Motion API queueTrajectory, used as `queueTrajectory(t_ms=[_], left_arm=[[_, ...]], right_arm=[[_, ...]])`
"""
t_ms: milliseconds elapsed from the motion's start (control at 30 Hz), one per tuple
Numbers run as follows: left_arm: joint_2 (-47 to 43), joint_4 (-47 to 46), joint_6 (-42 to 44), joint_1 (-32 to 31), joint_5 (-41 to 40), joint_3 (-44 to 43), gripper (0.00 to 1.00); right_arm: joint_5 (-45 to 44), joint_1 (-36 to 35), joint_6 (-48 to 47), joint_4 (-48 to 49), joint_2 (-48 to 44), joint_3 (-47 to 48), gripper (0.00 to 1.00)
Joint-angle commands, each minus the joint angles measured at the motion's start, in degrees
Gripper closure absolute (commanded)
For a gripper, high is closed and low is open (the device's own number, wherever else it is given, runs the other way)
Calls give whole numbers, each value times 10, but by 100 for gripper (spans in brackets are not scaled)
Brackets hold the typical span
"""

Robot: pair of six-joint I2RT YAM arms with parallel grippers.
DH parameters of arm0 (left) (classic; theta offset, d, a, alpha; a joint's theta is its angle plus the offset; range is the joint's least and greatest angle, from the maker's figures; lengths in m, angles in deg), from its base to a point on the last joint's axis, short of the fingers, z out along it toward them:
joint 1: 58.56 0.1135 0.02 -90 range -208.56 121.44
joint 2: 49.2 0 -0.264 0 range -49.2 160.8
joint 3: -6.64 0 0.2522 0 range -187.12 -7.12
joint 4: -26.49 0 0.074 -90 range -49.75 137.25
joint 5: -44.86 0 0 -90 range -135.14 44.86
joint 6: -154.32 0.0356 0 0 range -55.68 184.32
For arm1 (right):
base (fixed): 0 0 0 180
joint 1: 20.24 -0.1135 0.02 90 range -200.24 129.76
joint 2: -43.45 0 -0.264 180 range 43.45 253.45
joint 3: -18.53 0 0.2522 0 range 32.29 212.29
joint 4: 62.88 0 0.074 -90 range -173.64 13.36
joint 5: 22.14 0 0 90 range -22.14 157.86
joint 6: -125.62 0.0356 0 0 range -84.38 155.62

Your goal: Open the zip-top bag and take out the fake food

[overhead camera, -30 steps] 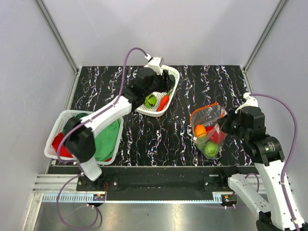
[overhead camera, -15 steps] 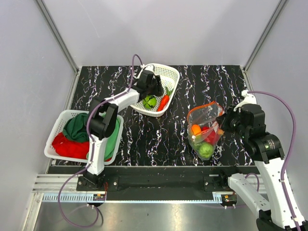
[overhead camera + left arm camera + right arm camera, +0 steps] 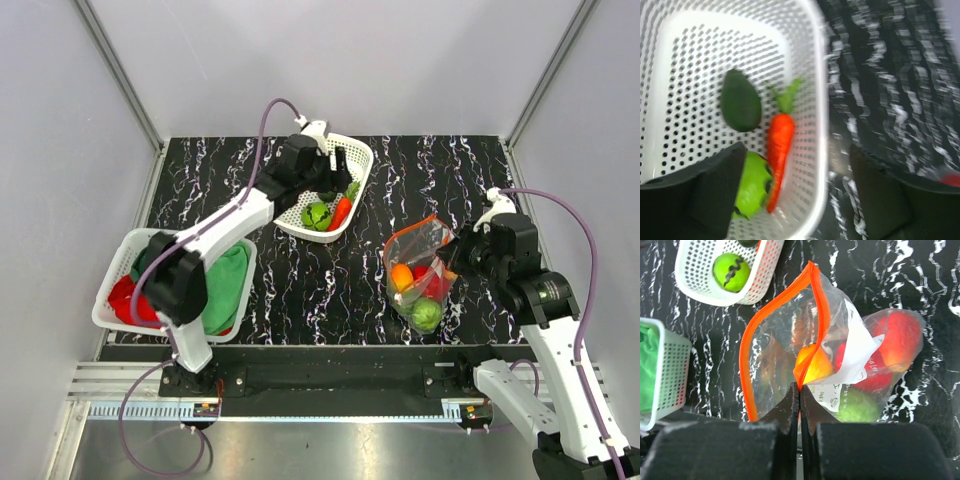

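The zip-top bag [image 3: 418,262] lies at the right of the table, its orange zip strip [image 3: 746,345] spread into an open mouth. My right gripper [image 3: 800,392] is shut on the near end of that strip; from above it [image 3: 450,262] sits at the bag's right edge. Fake food shows inside the bag: an orange piece [image 3: 812,366], a red one [image 3: 892,342] and a green one [image 3: 857,407]. My left gripper [image 3: 795,200] hangs open over the white basket [image 3: 817,75], seen from above at the back centre [image 3: 336,166]. A carrot [image 3: 779,145], a small watermelon [image 3: 755,182] and a dark green piece [image 3: 741,100] lie in that basket.
A second white basket [image 3: 115,275] at the left front holds green and red cloths [image 3: 225,280]. The black marbled table [image 3: 320,280] is walled by grey panels on three sides. The left arm stretches from its base across that basket.
The left gripper has opened over the back basket and come down a little. The right gripper, still pinching the zip strip, has drawn the bag slightly to the left.
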Motion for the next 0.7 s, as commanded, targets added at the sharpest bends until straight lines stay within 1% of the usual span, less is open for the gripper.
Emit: queueTrajectory(t_ms=[0,33,67,100,133,200,233,300,333,400,467,500,633,667], left_arm=[[-122,-25,38,-93,49,30,30],[-139,-39,42,-111,76,39,44],[-143,-39,39,-145,79,39,51],[-146,-40,27,-162,74,37,57],[-145,-39,24,-195,76,32,66],[-134,-38,14,-228,51,24,69],[-127,-24,5,-252,38,21,72],[-103,11,-28,-267,10,7,79],[-98,13,-40,-277,2,9,83],[-87,13,-53,-287,-15,24,83],[-79,6,-53,-297,8,31,85],[-68,1,-42,-301,25,31,85],[-54,-15,7,-320,48,36,83],[-56,-23,14,-321,52,48,82]], right_arm=[[33,-3,0,29,3,5,100],[41,-3,0,30,2,5,100],[47,-3,-1,32,1,5,100],[50,-3,-5,34,1,3,100],[50,-3,-4,34,2,2,100],[49,-3,-7,34,4,-1,100],[50,-3,-7,33,5,-2,100],[48,-3,-3,33,5,-2,100],[48,-3,-1,34,5,-2,100],[49,-3,2,33,4,-2,100],[54,-2,2,35,3,-3,100],[64,-3,2,34,3,-3,100],[104,-3,3,40,9,-2,100],[130,-3,9,45,10,-4,100]])
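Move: The left hand, already empty over the white basket (basket's middle about 7 cm ahead, 2 left, 16 below), goes for the orange in the bag, roughly 21 cm back, 17 right and 10 lower. The red pepper lies some 24 back and 25 right, the green lettuce 30 back and 23 right, both in the bag. From the right hand, the orange is about 2 cm ahead, 5 left and 16 below. Left hand arcs some 30 cm back and right to the bag's open mouth, fingers narrowing, right still pinching the rim. ##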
